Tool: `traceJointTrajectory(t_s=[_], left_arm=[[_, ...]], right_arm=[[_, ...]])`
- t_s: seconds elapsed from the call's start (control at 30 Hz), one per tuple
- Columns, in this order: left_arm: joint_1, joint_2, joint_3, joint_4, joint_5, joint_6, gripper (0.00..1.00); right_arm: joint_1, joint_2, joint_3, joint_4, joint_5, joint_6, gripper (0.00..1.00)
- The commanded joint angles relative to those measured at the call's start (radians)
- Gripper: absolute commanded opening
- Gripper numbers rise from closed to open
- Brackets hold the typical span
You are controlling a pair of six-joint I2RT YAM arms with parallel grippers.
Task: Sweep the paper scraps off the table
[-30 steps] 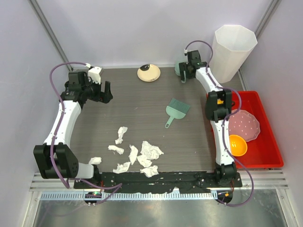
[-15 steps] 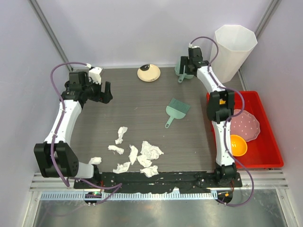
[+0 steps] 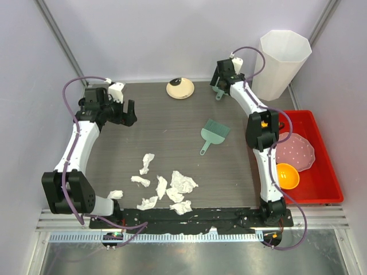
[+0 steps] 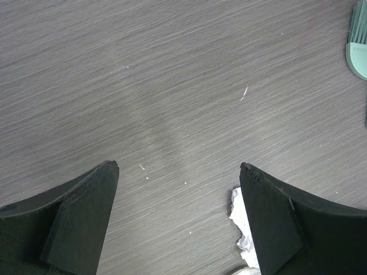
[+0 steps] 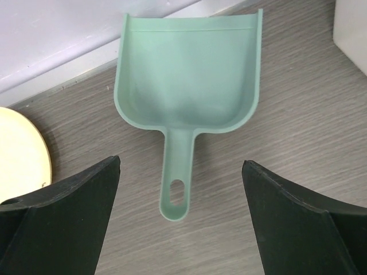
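Observation:
Several white paper scraps (image 3: 172, 186) lie crumpled on the dark wood-grain table (image 3: 172, 120), near the front left. One scrap (image 4: 239, 226) shows beside my left gripper's right finger. My left gripper (image 3: 127, 116) (image 4: 179, 169) hovers open over bare table at the back left, holding nothing. At the back, my right gripper (image 3: 219, 82) (image 5: 180, 166) stands open above a green dustpan (image 5: 189, 74) (image 3: 219, 94). Its fingers straddle the dustpan's handle without touching it. A green hand brush (image 3: 213, 133) (image 4: 360, 40) lies mid-table.
A tall white faceted bin (image 3: 281, 63) (image 5: 352, 23) stands at the back right. A red tray (image 3: 327, 197) on the right holds a pink plate (image 3: 298, 152) and an orange bowl (image 3: 287, 176). A cream dish (image 3: 180, 88) (image 5: 20, 154) sits by the back wall.
My right gripper has risen a little and turned, and still sits over the dustpan. The left arm and the scraps have not moved.

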Motion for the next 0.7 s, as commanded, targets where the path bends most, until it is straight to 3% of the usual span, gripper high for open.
traceJointTrajectory(t_s=[0.0, 0.17, 0.47, 0.57, 0.67], left_arm=[[-0.002, -0.004, -0.006, 0.031, 0.020, 0.023, 0.90], [-0.003, -0.013, -0.014, 0.026, 0.020, 0.033, 0.90], [-0.002, -0.015, -0.005, 0.025, 0.029, 0.032, 0.90], [-0.003, -0.018, -0.002, 0.022, 0.031, 0.033, 0.90], [-0.003, -0.024, -0.002, 0.020, 0.029, 0.033, 0.90]], right_arm=[[0.031, 0.063, 0.134, -0.055, 0.093, 0.021, 0.93], [0.031, 0.100, 0.140, -0.078, 0.138, -0.005, 0.90], [0.028, 0.158, 0.168, -0.074, 0.090, -0.010, 0.70], [0.020, 0.166, 0.174, -0.071, 0.050, 0.008, 0.61], [0.017, 0.149, 0.157, -0.065, 0.032, 0.018, 0.40]])
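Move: The dustpan handle lies right under the right hand, level with it both ways and about 8 cm below. The cream lid is some 17 cm left of it and 4 cm farther out, the white bin roughly 23 cm right and 5 cm farther out, and the brush about 19 cm nearer the base and 3 cm to the left. From the left hand the handle is some 23 cm ahead, 37 cm right and 16 cm down. Sink the right gripper about 7 cm almost straight down onto the dustpan handle, after a first small shift of some 1 cm to the left that you then mostly take back. Let the wrist tip down slightly, under 10 degrees, and close the wide-open fingers to about half on the way, bringing one close against each side of the handle. ##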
